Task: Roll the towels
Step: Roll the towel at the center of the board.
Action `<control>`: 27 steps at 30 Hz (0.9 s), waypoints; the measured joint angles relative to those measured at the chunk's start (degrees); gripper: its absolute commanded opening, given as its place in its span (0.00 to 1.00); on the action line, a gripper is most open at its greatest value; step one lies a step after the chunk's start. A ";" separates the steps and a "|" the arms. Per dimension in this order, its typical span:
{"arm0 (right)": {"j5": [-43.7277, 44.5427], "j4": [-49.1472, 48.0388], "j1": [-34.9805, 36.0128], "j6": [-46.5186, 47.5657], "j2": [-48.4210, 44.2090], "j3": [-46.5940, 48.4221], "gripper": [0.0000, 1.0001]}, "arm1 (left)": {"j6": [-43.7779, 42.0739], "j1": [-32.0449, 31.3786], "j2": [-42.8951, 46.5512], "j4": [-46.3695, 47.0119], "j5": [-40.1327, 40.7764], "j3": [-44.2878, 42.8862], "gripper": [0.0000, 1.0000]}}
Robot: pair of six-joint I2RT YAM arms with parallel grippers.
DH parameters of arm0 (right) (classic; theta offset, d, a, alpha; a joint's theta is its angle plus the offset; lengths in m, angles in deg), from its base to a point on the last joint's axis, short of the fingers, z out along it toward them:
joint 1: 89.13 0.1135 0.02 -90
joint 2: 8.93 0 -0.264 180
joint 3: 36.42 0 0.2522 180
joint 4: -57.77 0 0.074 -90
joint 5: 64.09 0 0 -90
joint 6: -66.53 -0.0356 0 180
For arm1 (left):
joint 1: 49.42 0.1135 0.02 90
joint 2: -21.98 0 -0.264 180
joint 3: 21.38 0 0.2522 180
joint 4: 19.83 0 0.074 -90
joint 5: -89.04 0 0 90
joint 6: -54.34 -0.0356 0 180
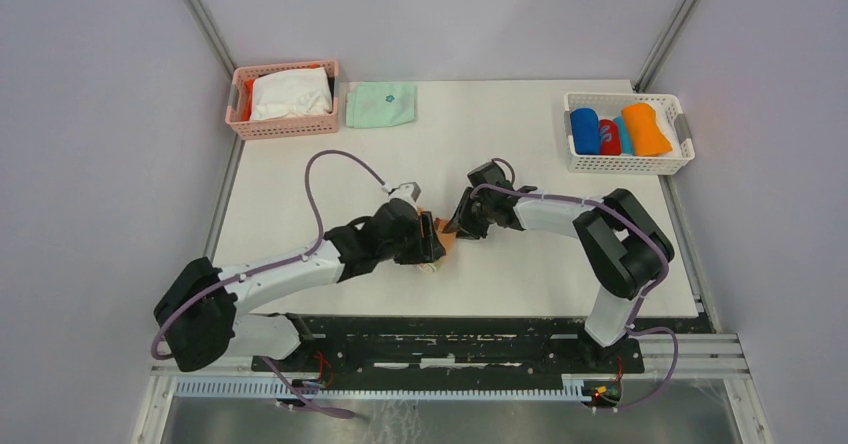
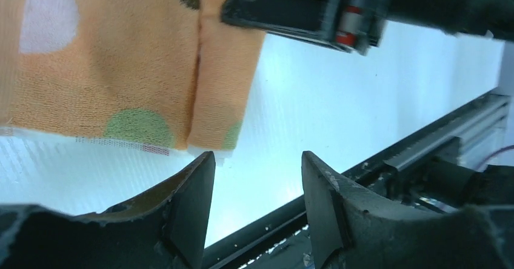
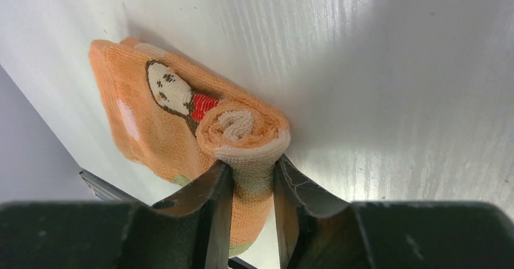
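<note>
The peach towel (image 1: 446,235) with coloured dots lies at the table's middle, between both grippers. In the right wrist view its near part is wound into a tight roll (image 3: 242,126), the rest trailing flat to the left. My right gripper (image 3: 250,167) is part open around that roll, one finger on each side of it. My left gripper (image 2: 257,157) stands open just off the towel's (image 2: 121,69) edge, with only bare table between its fingers. A blue rolled towel (image 1: 584,130) and an orange rolled towel (image 1: 647,129) lie in the white basket (image 1: 628,162) at the back right.
A red roll (image 1: 609,137) also sits in the white basket. A pink basket (image 1: 285,129) holding a white cloth (image 1: 290,94) stands at the back left. A folded mint-green cloth (image 1: 381,104) lies beside it. The table's front rail (image 2: 424,148) is close to the left gripper.
</note>
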 measured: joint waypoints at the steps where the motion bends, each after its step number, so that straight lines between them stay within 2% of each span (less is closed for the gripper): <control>1: 0.50 1.33 0.09 -0.02 -0.07 0.42 0.35 | -0.70 -3.45 0.61 -1.75 4.55 -1.38 0.62; 6: 0.96 3.96 0.17 -0.07 -0.44 0.94 0.35 | -4.70 -17.97 -0.33 -8.02 24.90 -7.69 0.62; 7: 1.01 4.35 0.17 -0.07 -0.57 0.94 0.35 | -6.01 -21.09 -2.14 -9.42 30.01 -9.62 0.62; 12: 1.01 5.57 0.17 -0.02 -0.94 0.94 0.36 | -11.89 -29.79 -13.44 -13.03 44.57 -16.52 0.62; 19: 0.92 6.95 0.17 0.20 -1.11 1.20 0.36 | -20.09 -35.28 -27.63 -15.72 58.23 -22.16 0.60; 27: 0.57 7.08 0.17 0.24 -1.11 1.20 0.36 | -26.40 -35.60 -35.26 -14.43 63.67 -22.38 0.57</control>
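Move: The near end of the towel roll lies about 2 cm back, 2 cm to the right and 6 cm below the open left hand. Its far end, pinched in the right fingers, is some 4 cm ahead and 3 cm right of the left hand, and the flat unrolled part about 2 cm ahead and 3 cm left, both some 6 cm below. From the right hand the roll's near end is about 6 cm back, 1 cm left, at about its own height. The left hand, fingers staying wide open, arcs back and to the right over the roll's near side, first rising about 3 cm and then sinking some 7 cm, while the wrist swings through nearly 80 degrees so that the fingers, at first slanting down to the right, point forward and down and come astride the roll's near end without closing. The right fingers keep their pinch on the roll's far end and draw it slightly back and to the right, easing to a stop. ##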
